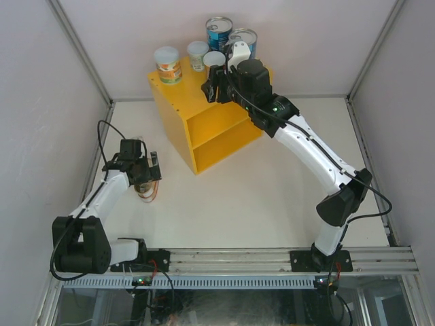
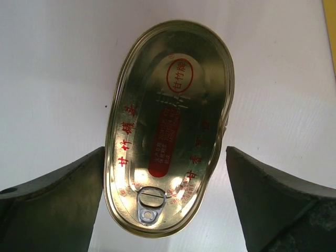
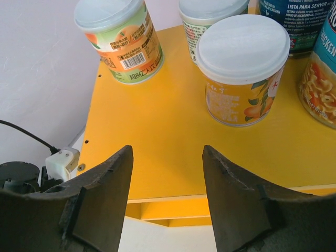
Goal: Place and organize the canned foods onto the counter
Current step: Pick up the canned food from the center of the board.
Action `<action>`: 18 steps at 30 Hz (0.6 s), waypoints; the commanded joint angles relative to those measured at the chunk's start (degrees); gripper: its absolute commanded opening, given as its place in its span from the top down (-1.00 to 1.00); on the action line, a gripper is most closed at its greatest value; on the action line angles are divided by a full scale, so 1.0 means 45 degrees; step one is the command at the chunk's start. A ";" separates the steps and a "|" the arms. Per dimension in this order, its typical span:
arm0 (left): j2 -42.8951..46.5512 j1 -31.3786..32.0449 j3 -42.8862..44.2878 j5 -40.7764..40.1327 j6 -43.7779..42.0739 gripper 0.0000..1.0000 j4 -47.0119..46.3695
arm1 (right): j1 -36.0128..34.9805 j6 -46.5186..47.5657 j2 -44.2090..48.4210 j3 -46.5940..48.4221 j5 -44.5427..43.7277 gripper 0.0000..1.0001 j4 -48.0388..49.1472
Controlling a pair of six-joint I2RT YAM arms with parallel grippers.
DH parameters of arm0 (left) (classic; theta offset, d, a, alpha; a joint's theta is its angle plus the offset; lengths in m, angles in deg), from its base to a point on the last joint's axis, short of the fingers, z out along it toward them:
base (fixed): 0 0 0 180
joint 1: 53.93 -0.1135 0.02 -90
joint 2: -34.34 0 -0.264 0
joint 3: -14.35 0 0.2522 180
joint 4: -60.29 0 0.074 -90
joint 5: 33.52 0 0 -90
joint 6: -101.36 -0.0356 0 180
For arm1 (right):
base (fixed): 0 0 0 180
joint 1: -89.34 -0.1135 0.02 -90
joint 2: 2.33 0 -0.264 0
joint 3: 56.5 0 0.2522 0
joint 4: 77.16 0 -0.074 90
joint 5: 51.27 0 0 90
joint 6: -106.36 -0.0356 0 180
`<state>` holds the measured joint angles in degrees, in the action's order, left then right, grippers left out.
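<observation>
A flat oval tin (image 2: 168, 131) with gold lid, red lettering and a pull ring lies on the white table (image 2: 47, 79). My left gripper (image 2: 165, 152) is open and straddles it; the left finger is at the tin's rim, the right finger stands a little apart. From above, this gripper (image 1: 146, 178) hangs over the tin (image 1: 147, 191), left of the yellow counter (image 1: 182, 102). My right gripper (image 3: 167, 152) is open and empty above the counter's top (image 3: 152, 131). Three small pale-lidded cans (image 3: 123, 42) (image 3: 242, 68) (image 3: 207, 16) and two tall blue-labelled cans (image 3: 302, 23) (image 3: 323, 79) stand there.
The counter's open front with its inner shelf (image 1: 221, 139) faces the right arm's side. Grey enclosure walls (image 1: 41, 81) close in left, right and back. The arm bases sit on a rail (image 1: 272, 261) at the near edge.
</observation>
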<state>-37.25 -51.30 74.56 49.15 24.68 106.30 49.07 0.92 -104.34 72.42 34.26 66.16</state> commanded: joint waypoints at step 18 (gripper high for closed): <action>0.0739 -0.0134 0.0001 -0.0569 0.0305 0.51 0.0078 | -0.0598 0.0208 0.1379 -0.0611 -0.0601 -0.12 0.0135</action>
<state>-37.31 -51.52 74.56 47.58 25.31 106.50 47.08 1.13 -101.39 70.12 32.53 65.94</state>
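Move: The oval can lies right under the left hand, between its open fingers. Its middle is about 1 cm ahead of the hand point, level sideways and roughly 1 cm lower, and its pull-ring end is nearest the robot. The yellow cabinet's middle is some 15 cm ahead of the left hand, 24 cm to its right and about 10 cm higher. From the right hand, the oval can lies about 13 cm back, 26 cm left and 32 cm down. Almost in place, the left hand closes its wide-open fingers by about a quarter of their range, until they stall on the two long sides of the oval can and keep squeezing it, wrist still tilted down and forward. The empty, part-open right hand draws back about 2 cm and rises slightly over the cabinet, away from the cans there. ##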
